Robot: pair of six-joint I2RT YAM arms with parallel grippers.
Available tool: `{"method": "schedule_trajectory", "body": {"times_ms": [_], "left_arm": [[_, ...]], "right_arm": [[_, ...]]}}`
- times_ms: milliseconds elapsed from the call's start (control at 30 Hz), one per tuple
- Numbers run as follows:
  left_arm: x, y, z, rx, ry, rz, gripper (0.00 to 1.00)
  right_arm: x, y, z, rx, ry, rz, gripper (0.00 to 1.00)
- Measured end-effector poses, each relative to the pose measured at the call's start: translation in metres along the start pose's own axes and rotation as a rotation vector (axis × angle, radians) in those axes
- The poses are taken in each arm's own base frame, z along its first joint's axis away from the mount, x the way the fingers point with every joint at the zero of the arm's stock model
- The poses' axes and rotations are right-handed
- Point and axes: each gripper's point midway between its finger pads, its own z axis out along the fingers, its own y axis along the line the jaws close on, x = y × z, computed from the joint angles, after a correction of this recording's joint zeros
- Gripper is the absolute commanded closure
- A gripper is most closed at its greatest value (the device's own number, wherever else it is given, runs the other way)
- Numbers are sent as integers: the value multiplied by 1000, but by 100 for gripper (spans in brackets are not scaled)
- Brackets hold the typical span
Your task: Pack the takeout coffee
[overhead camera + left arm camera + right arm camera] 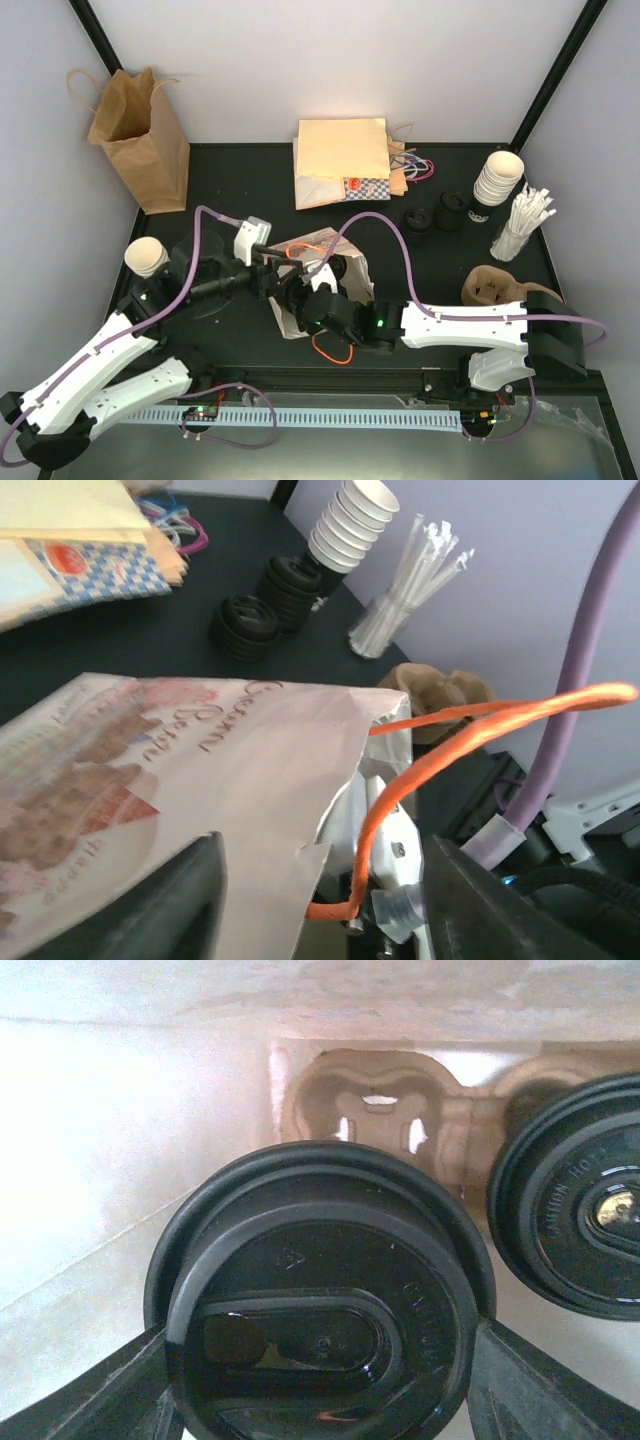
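Note:
A white printed bag (300, 250) with orange handles (440, 750) lies in the middle of the table. My right gripper (320, 1360) reaches inside it, shut on the takeout coffee (320, 1300), with a finger against each side of the black lid. Behind the cup, a brown pulp carrier (370, 1110) lies inside the bag. A second lidded cup (575, 1210) sits at the carrier's right. My left gripper (320, 880) is at the bag's mouth, its jaws standing apart. The bag's rim (330, 780) and one orange handle lie loose between them.
A brown paper bag (140, 140) stands at the back left. A lidless cream cup (147, 257) sits by the left arm. Flat bags and napkins (340, 160) lie at the back. Loose black lids (440, 213), stacked cups (498, 180), straws (520, 225) and another carrier (490, 287) are at the right.

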Motion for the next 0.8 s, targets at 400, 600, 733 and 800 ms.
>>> {"method": "schedule_trajectory", "body": {"times_ms": [400, 600, 733, 800], "left_arm": [[-48, 21, -46, -234, -39, -27, 1], [-56, 82, -71, -523, -38, -128, 1], [-38, 135, -56, -631, 68, -218, 3], [-22, 158, -43, -656, 142, -259, 5]], "right_arm": [[1, 9, 3, -48, -4, -80, 69], [3, 8, 9, -35, -5, -150, 69], [6, 7, 13, -19, -4, -201, 70], [7, 7, 16, -14, -5, -223, 70]]}}
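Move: The coffee bag, its rim between the opening left fingers, has its middle roughly 6 cm right, 3 cm back and 12 cm below the left hand; the envelopes lie some 26 cm ahead of that hand, 12 cm right and 25 cm down. From the right hand, holding a lidded coffee inside the bag, the carrier's empty slot is about 2 cm ahead, 2 cm left and 12 cm below, the other coffee 5 cm ahead, 7 cm right and 6 cm lower. Left hand releases the bag rim, arcing about 15 cm left-forward, up then down; right keeps gripping the coffee. ##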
